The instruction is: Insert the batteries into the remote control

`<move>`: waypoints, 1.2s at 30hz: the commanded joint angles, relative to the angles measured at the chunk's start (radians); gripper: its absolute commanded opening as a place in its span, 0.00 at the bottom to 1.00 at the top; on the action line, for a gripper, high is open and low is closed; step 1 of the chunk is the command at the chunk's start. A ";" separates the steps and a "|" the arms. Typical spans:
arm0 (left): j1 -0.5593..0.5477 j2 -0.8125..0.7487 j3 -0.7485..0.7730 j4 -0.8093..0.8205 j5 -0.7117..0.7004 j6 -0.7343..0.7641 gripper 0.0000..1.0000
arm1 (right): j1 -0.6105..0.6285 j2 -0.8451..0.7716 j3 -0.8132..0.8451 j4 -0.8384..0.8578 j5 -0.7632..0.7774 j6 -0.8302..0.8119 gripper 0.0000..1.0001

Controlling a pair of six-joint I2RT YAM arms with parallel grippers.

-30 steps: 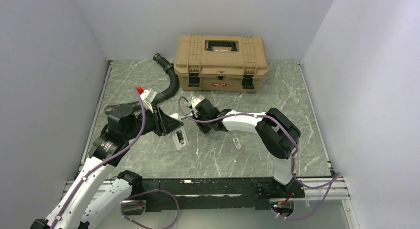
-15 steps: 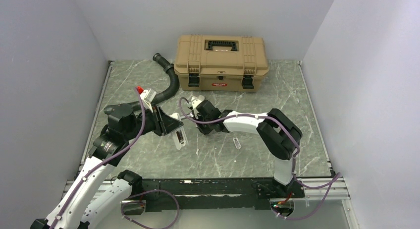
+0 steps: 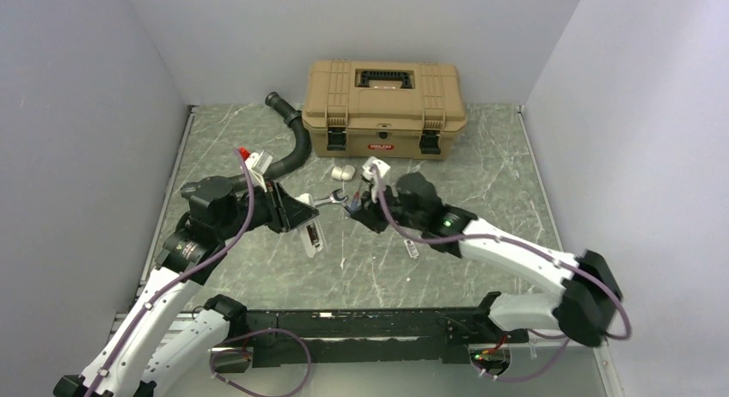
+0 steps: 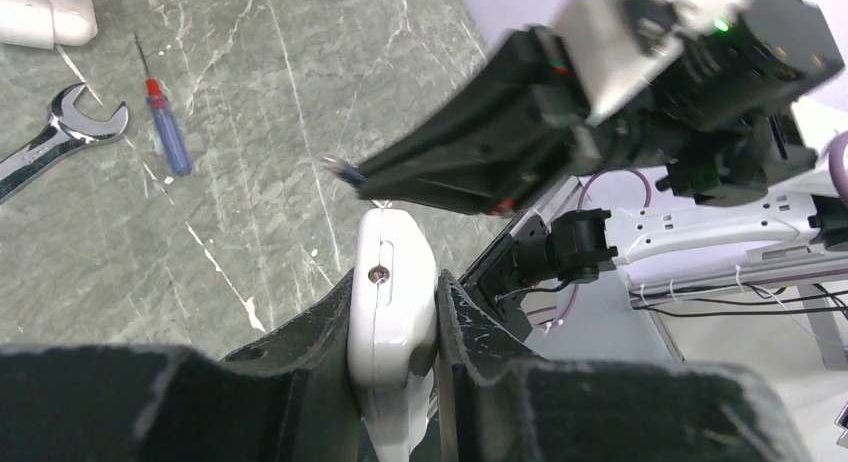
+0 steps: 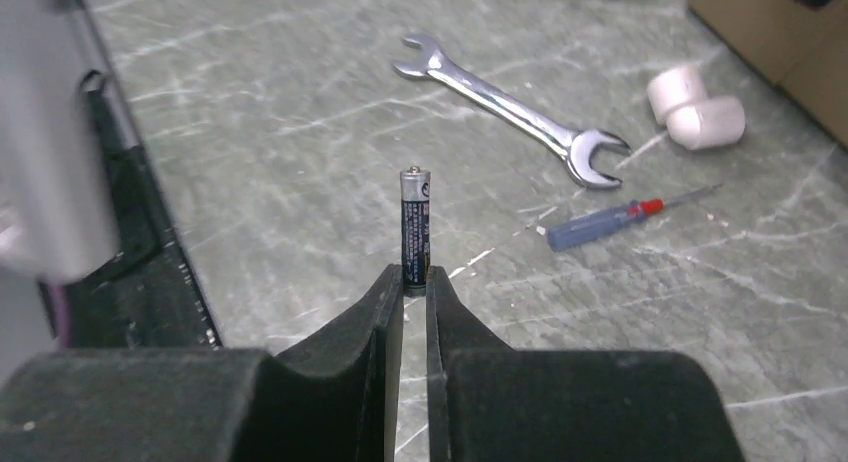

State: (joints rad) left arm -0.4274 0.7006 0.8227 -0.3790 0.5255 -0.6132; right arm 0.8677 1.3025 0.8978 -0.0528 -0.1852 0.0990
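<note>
My left gripper is shut on the remote control, a slim white handset held edge-on above the table, with a small screw showing in its side. From above, the remote control sticks out down and to the right of the left gripper. My right gripper is shut on the lower end of a dark battery, which stands upright out of its fingertips. The right gripper hangs just right of the remote, with the battery tip pointing toward it.
A wrench, a blue screwdriver with a red collar and a stubby white cylinder piece lie behind the grippers. A tan toolbox and a black hose stand at the back. A small slim labelled item lies under the right arm.
The right arm has swung its elbow far out to the right, and its gripper has drawn back from the white piece, now shut on the battery. The left arm holds still with the remote.
</note>
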 commanded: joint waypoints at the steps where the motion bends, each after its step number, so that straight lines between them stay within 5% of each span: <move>1: 0.008 0.006 0.052 0.058 0.007 -0.002 0.00 | 0.001 -0.215 -0.178 0.277 -0.134 -0.087 0.00; 7: 0.013 0.009 0.042 0.096 0.035 -0.027 0.00 | -0.002 -0.454 -0.278 0.377 -0.398 -0.241 0.00; 16: 0.014 0.009 0.013 0.237 0.164 -0.067 0.00 | -0.002 -0.546 -0.228 0.290 -0.674 -0.433 0.00; 36: 0.014 -0.026 -0.048 0.580 0.425 -0.161 0.00 | -0.002 -0.555 -0.212 0.226 -0.633 -0.460 0.00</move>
State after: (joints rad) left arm -0.4191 0.7025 0.7719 0.0719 0.8825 -0.7544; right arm 0.8658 0.7532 0.6624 0.1623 -0.8368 -0.3565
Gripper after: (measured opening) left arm 0.302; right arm 0.128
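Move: The right hand, already holding a battery, is headed for the open battery bay of the remote control, which lies about 10 cm back, 8 cm to its left and some 5 cm above. From the right hand, the screwdriver is 13 cm ahead and straight in line, and the wrench's open end 14 cm ahead and 4 cm left, both about 17 cm below. From the left hand, gripping the remote, the bay is roughly 5 cm back, 1 cm right and 5 cm lower. Back and up together, fast at first and then easing to a stop, the right hand carries its pinched battery about 14 cm back and 12 cm up, slightly right, bringing it closer to the bay. Its wrist swings counter-clockwise and tips up until the fingers point level to the left. The left hand keeps its grip, raising the remote some 7 cm while drawing back and right, turning it clockwise. ##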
